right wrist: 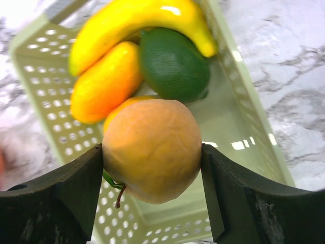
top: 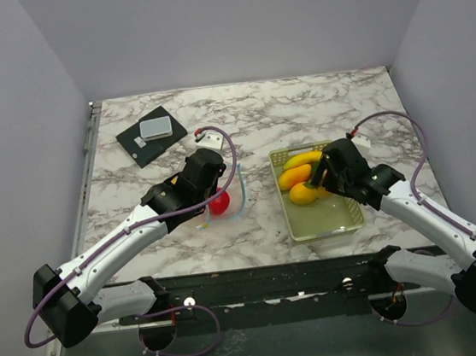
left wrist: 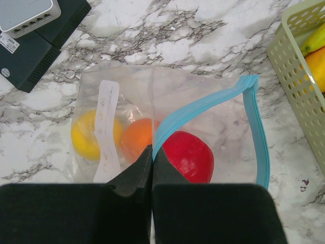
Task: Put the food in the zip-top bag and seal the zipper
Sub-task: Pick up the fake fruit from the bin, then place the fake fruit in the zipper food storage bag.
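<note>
The clear zip-top bag (left wrist: 203, 117) lies on the marble table with its light blue zipper (left wrist: 200, 104) open. Inside it are a yellow lemon-like fruit (left wrist: 86, 134), an orange ball (left wrist: 138, 138) and a red apple (left wrist: 189, 155). My left gripper (left wrist: 152, 150) is shut on the near zipper edge; in the top view it (top: 214, 193) sits over the apple (top: 219, 202). My right gripper (right wrist: 152, 152) is shut on a tan-orange round fruit (right wrist: 151, 148), held over the pale green basket (right wrist: 238, 122). The basket holds a banana (right wrist: 127, 20), an orange mango-like piece (right wrist: 104, 84) and a green lime (right wrist: 172, 63).
A dark box with a white device (top: 156, 127) lies at the back left of the table; it also shows in the left wrist view (left wrist: 30, 30). The basket (top: 346, 217) stands right of centre, close to the bag's right side (left wrist: 299, 91).
</note>
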Controlling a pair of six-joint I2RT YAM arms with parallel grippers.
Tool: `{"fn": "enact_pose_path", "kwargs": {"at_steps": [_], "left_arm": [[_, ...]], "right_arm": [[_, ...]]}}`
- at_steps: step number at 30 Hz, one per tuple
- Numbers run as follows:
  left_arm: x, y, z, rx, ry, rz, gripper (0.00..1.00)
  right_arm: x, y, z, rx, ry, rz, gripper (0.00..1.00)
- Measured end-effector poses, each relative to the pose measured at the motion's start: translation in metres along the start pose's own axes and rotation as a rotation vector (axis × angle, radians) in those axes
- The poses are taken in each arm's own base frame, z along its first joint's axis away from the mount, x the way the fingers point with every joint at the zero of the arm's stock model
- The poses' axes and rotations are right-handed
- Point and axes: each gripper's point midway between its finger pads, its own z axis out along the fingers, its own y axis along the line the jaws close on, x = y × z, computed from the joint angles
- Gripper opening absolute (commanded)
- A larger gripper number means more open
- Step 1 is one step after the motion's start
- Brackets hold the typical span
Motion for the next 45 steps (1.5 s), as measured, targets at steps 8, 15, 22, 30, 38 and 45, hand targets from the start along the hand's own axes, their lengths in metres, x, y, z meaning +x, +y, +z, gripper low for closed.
{"fn": "enact_pose_path", "kwargs": {"at_steps": [8,15,22,30,38,45], "left_arm": [[0.0,0.0,0.0,0.0,0.0,0.0,0.0],[0.0,0.0,0.0,0.0,0.0,0.0,0.0],[0.0,0.0,0.0,0.0,0.0,0.0,0.0],[0.0,0.0,0.0,0.0,0.0,0.0,0.0],[0.0,0.0,0.0,0.001,0.0,0.0,0.0],[0.0,0.0,0.0,0.001,0.0,0.0,0.0]], "right_arm": [[-0.017,0.046,-0.024,-0.228,0.002,0.012,0.24],[-0.015,0.082,-0.039,-0.399,0.027,-0.012,0.24],[-0.015,0.12,-0.066,-0.543,0.022,-0.051,0.25],[0.004,0.174,-0.092,-0.664,0.04,-0.14,0.25],[0.019,0.211,-0.094,-0.705,0.054,-0.191,0.25],[0.03,0.235,-0.085,-0.708,0.066,-0.222,0.25]]}}
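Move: The right hand already holds the yellow-orange fake fruit; the open mouth of the zip-top bag is about 27 cm to its left, 2 cm back and 4 cm higher, with the red fruit some 31 cm left, 1 cm back and 5 cm lower. Roughly 5 cm below the hand in the bin are the yellow fruit (5 cm left, 1 ahead) and the mango (7 left, 4 ahead). The left hand pinches the zipper, with the mouth's middle about 5 cm right, level fore and aft, and 5 below. The right hand carries the fruit some 23 cm left and up towards the bag mouth, turning counter-clockwise. ##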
